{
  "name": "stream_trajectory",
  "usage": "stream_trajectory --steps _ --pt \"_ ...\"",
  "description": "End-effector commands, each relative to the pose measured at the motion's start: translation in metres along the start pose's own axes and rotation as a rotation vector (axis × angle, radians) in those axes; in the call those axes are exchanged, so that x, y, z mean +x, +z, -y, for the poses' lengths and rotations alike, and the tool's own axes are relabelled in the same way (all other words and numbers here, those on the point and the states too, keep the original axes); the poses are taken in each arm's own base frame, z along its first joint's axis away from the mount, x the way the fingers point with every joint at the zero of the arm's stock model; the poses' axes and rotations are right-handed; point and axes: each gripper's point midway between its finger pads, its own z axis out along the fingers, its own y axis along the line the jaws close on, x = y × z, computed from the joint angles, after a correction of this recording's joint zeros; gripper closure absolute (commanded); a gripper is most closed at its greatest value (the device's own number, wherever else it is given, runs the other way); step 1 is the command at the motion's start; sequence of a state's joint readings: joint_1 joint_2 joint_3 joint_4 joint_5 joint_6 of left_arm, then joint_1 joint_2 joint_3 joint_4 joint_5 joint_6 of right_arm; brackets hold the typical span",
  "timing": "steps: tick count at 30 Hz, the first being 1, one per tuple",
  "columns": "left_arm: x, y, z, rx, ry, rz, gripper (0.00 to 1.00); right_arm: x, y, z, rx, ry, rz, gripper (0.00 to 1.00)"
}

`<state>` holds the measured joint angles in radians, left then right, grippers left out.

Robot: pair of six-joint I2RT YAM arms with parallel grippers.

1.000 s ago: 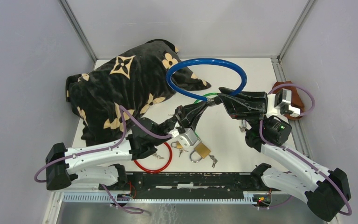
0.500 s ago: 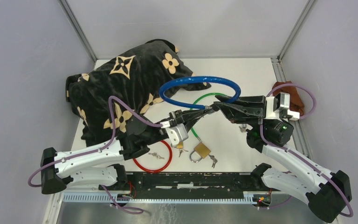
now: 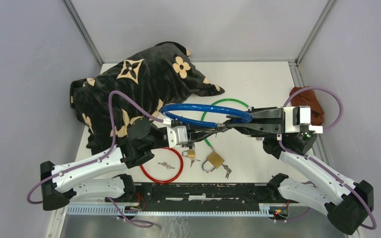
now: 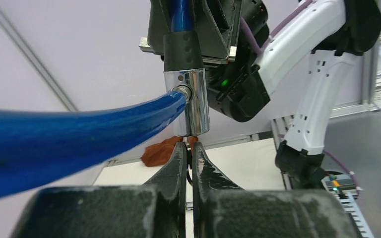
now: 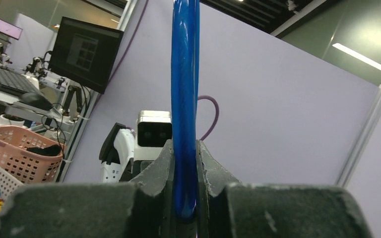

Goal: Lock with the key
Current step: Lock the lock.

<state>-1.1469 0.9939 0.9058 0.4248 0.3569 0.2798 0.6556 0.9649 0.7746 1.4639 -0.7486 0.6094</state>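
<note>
A blue cable lock [image 3: 203, 110] hangs in the air over the middle of the table, its loop standing nearly upright. My right gripper [image 3: 236, 120] is shut on the cable just above its chrome barrel [image 4: 194, 106]; the blue cable [image 5: 184, 99] runs up between the fingers. My left gripper [image 3: 222, 128] meets it from the left, shut on a small key [image 4: 188, 146] whose tip sits right at the barrel's underside. How deep the key sits in the barrel is hidden.
A black cloth with beige flowers [image 3: 129, 94] covers the back left. A green cable loop [image 3: 223, 103], a red cable loop [image 3: 163, 171], two brass padlocks [image 3: 214, 159] and loose keys [image 3: 167, 165] lie on the table. A brown cloth [image 3: 310, 106] sits at the right edge.
The blue loop has tipped closer to upright. Both grippers have turned and moved toward the front, staying joined at the barrel.
</note>
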Motion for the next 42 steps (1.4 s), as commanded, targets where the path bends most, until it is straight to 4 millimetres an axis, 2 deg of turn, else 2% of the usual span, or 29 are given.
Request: stream_trajectory --steps 1,12,17,21,29,30,32,34,37,42 --pt "-0.036 -0.002 0.026 0.149 -0.092 0.092 0.98 -0.023 0.009 -0.009 -0.066 -0.058 0.056 1.0" --pt "-0.034 -0.003 0.026 0.153 -0.049 0.099 0.98 -0.023 0.01 -0.009 -0.068 -0.069 0.049 1.0" --pt "-0.024 -0.004 0.025 0.144 -0.027 0.069 0.98 -0.025 0.01 -0.01 -0.068 -0.077 0.049 1.0" --pt "-0.016 -0.005 0.024 0.134 -0.012 0.048 0.86 -0.027 0.01 -0.01 -0.061 -0.083 0.05 1.0" --pt "0.0 -0.006 0.02 0.111 -0.007 -0.005 0.85 -0.033 0.011 -0.012 -0.065 -0.091 0.062 1.0" --pt "0.001 -0.006 0.019 0.107 -0.018 -0.006 0.8 -0.033 0.011 -0.012 -0.067 -0.09 0.063 1.0" --pt "0.001 -0.007 0.014 0.094 -0.052 -0.002 0.63 -0.035 0.011 -0.013 -0.068 -0.091 0.066 1.0" --pt "0.001 -0.009 0.008 0.082 -0.09 0.01 0.51 -0.036 0.011 -0.013 -0.065 -0.091 0.068 1.0" --pt "-0.002 -0.01 0.003 0.073 -0.109 0.028 0.45 -0.036 0.011 -0.011 -0.05 -0.088 0.07 1.0" --pt "0.002 -0.01 -0.003 0.041 -0.104 0.03 0.45 -0.037 0.011 -0.011 -0.049 -0.086 0.078 1.0"
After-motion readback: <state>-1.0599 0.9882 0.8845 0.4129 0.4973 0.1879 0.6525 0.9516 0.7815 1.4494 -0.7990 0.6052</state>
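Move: My left fingers are already shut on the key at the blue cable lock's end; the lock's metal barrel lies about 3 cm to their right and 3 cm above, level fore and aft. Of the things on the table some 40 cm below that hand, the large brass padlock is roughly 2 cm ahead and 2 cm right, the small padlock about 4 cm ahead and 8 cm left. From my right hand the barrel is about 3 cm left and 3 cm lower, straight across. I let the key go: my left fingers, pinching it until now, spread to a little over half open beneath the lock. Before that both hands ease back about 1 cm together, the left turning slightly clockwise; as its fingers open, my left hand slips some 1.5 cm forward and 1 cm down, while my right keeps its grip and holds the lock up. ##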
